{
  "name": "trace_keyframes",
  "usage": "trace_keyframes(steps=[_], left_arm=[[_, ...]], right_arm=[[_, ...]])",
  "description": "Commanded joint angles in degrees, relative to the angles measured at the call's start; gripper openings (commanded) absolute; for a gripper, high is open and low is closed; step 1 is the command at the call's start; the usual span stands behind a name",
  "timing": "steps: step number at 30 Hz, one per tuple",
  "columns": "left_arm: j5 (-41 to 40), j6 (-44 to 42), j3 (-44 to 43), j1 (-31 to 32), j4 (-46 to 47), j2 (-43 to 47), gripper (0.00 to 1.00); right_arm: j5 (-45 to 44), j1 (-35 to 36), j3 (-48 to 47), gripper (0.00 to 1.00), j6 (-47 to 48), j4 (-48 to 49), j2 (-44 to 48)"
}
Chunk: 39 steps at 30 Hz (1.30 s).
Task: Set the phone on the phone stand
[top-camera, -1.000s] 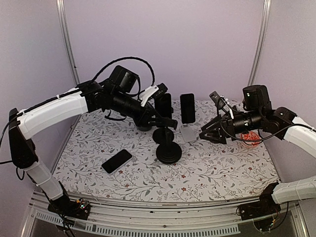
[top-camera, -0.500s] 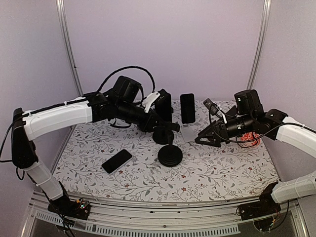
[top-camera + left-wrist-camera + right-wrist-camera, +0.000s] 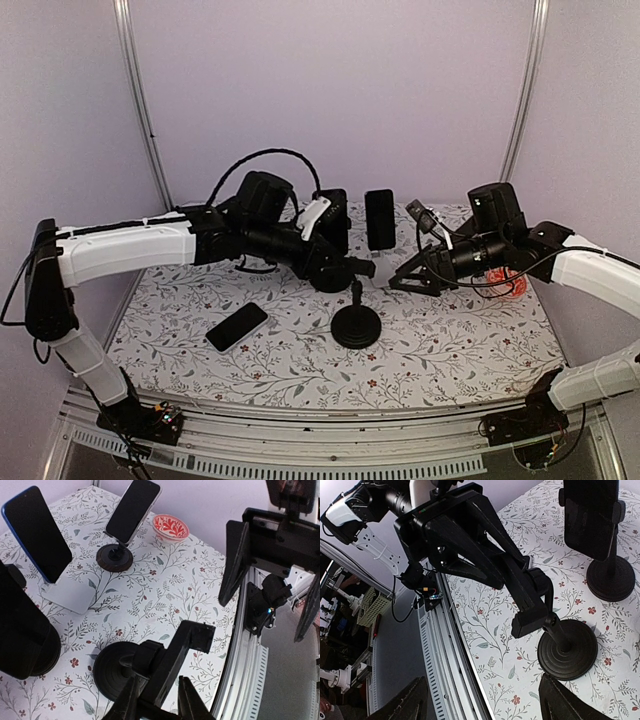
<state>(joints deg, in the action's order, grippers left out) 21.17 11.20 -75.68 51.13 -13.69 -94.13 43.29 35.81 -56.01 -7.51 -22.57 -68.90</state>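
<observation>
A black phone [image 3: 237,326] lies flat on the floral table at the front left, apart from both grippers. An empty black phone stand, with a round base [image 3: 356,327] and a thin post, is held in the air over mid table. My left gripper [image 3: 347,268] is shut on the stand's cradle arm [image 3: 176,652], with the base [image 3: 117,672] below it in the left wrist view. My right gripper [image 3: 398,281] is open and empty just right of the stand. In the right wrist view the base [image 3: 567,650] and the left gripper [image 3: 485,545] are ahead of it.
Three other stands with phones on them stand at the back: one on a white plate [image 3: 379,222], two black [image 3: 335,215]. A red patterned bowl [image 3: 511,282] sits behind my right arm. The table's front rail [image 3: 450,650] runs close by.
My left gripper has carried the empty stand to the right and nearer the front. My right gripper has shifted left towards it. The flat phone has not moved.
</observation>
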Motion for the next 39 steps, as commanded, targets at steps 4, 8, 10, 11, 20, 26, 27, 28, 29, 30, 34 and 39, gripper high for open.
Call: trace_keyframes(steps=[4, 8, 10, 11, 20, 26, 27, 28, 29, 30, 34, 39], left_arm=[[0.51, 3.12, 2.1, 2.32, 11.31, -1.18, 0.0], [0.41, 5.55, 4.34, 3.03, 15.23, -1.38, 0.0], [-0.37, 6.11, 4.85, 3.57, 16.15, -1.64, 0.0], [-0.68, 6.45, 5.03, 3.8, 16.48, -1.78, 0.0], [-0.35, 10.5, 9.3, 5.04, 24.1, -2.08, 0.0], [-0.76, 11.27, 9.32, 5.54, 24.82, -1.93, 0.0], [-0.94, 11.11, 8.92, 5.54, 24.28, -1.94, 0.0], [-1.11, 10.97, 8.44, 5.61, 23.56, -1.94, 0.0], [-1.38, 10.86, 7.9, 5.56, 22.75, -1.98, 0.02], [-1.61, 10.82, 7.33, 5.63, 21.76, -1.98, 0.09], [-3.48, 10.51, 4.72, 6.02, 17.3, -1.69, 0.35], [-7.47, 8.29, 2.22, 6.8, 10.74, 2.19, 0.55]], right_arm=[[0.92, -0.3, 1.64, 0.78, 0.25, 1.15, 1.11], [0.7, -0.3, 2.37, 0.78, 0.29, 1.12, 1.77], [0.41, -0.3, 2.77, 0.78, 0.38, 1.05, 2.26], [0.25, -0.27, 2.9, 0.78, 0.36, 0.97, 2.35], [-0.52, -0.3, 3.72, 0.78, 0.22, 0.35, 3.61], [-0.84, -0.28, 4.07, 0.78, 0.02, 0.07, 4.2], [-0.92, -0.25, 4.07, 0.78, -0.03, 0.0, 4.29], [-1.05, -0.3, 4.1, 0.78, -0.13, -0.02, 4.37], [-1.17, -0.26, 4.1, 0.78, -0.14, -0.1, 4.39], [-1.26, -0.26, 4.09, 0.78, -0.14, -0.11, 4.46], [-1.46, -0.3, 4.02, 0.78, -0.14, -0.35, 4.57], [-1.45, -0.31, 3.4, 0.79, -0.14, -1.03, 4.87]])
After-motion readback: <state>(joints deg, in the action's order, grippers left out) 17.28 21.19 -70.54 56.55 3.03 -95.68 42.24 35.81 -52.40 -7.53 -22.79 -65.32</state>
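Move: The left gripper already holds the bare black stand by its head. The free spot where its base is to stand is about 6 cm right, 3 cm back and some 17 cm below that hand. The black stand with a phone is about 15 cm ahead, 3 cm left and 8 cm below; the white stand with a phone is about 20 cm ahead, 8 cm right and 8 cm below. From the right hand the free spot is about 5 cm left, level fore-and-aft and 17 cm below. Carry the bare stand about 3 cm to the right and a little back with the left gripper, sinking about 1 cm early on to set its base on the table. Keep hold of the head while rolling the wrist some 10 degrees so the fingers point less steeply down, then open the fingers to let the head go and start rising around it. ##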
